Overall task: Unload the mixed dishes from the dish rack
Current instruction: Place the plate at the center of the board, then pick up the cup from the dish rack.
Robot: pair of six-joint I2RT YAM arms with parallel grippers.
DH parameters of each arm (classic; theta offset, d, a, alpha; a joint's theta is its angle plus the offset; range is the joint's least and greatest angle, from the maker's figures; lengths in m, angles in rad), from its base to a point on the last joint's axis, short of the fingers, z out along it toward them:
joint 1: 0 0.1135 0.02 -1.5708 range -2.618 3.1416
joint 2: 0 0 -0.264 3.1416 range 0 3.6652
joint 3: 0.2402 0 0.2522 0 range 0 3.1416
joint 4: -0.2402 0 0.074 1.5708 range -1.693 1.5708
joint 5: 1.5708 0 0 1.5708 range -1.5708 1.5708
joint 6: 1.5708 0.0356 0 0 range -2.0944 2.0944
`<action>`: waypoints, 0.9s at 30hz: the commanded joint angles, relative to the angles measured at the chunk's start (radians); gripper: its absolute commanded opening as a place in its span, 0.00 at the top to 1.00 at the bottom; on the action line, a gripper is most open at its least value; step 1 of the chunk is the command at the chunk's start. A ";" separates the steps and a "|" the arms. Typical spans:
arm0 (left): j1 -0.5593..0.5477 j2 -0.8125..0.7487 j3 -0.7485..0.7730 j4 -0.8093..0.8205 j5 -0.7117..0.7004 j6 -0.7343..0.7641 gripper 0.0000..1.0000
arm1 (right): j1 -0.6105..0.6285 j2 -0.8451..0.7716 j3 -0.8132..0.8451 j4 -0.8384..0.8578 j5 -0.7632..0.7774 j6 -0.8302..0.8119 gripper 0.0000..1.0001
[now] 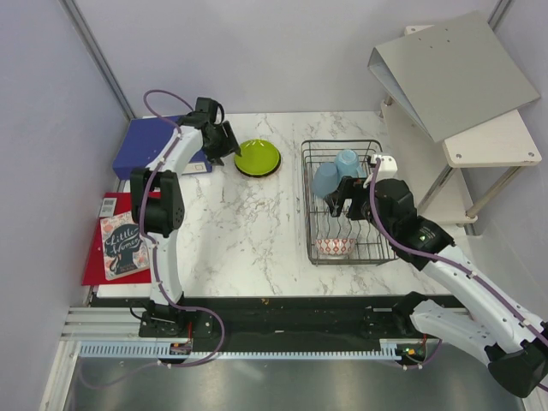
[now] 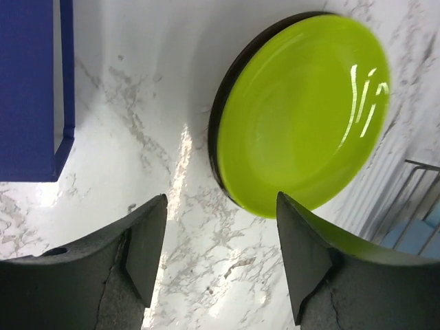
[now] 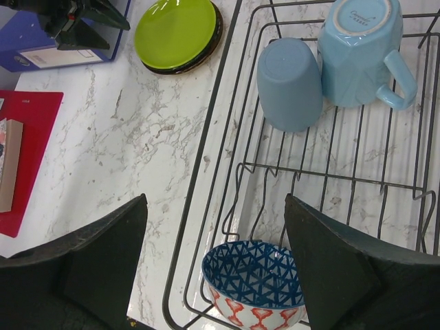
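Observation:
A lime green plate lies on a black plate on the marble table, left of the dish rack. My left gripper is open just beside the plate's near-left rim, with only bare table between its fingers. In the rack, two light blue cups lie at the far end. A bowl, blue-latticed inside and red-and-white outside, sits at the near end. My right gripper hangs open above the rack, just by the near side of the cups, holding nothing.
A blue ring binder lies just left of the left gripper. A red board with a book sits at the table's left edge. A grey binder on a white shelf stands to the right of the rack.

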State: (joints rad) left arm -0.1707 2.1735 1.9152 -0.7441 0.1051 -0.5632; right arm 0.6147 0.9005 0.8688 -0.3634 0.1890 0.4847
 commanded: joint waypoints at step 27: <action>-0.490 -0.937 -0.884 0.371 -0.157 -0.055 0.02 | -0.001 0.332 0.176 -0.088 0.492 0.034 0.10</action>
State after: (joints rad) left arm -0.6643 1.3724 1.1378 -0.5072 -0.0437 -0.5652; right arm 0.6147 1.1187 0.9447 -0.5007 0.6075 0.5278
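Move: The empty left hand is just off the green plate, which lies on the stack about 9 cm to its right, 4 cm ahead and 6 cm below; the mug is some 37 cm to its right, 1 cm nearer the base and 1 cm lower. From the right hand, the mug stands about 22 cm ahead, 5 cm right and 15 cm below. The cup is 17 cm ahead, 1 cm left, 16 cm below; the bowl 4 cm back, 2 cm right, 18 cm below. Back towards the base the left hand draws some 22 cm, dipping slightly, then swinging up and right away from the plate towards the rack, turning clockwise, tipping its fingers up and opening wider. The right hand, open throughout, slides about 6 cm right, sinks and edges forward over the rack towards the mug, turning roughly 20 degrees clockwise and dropping its left side. ##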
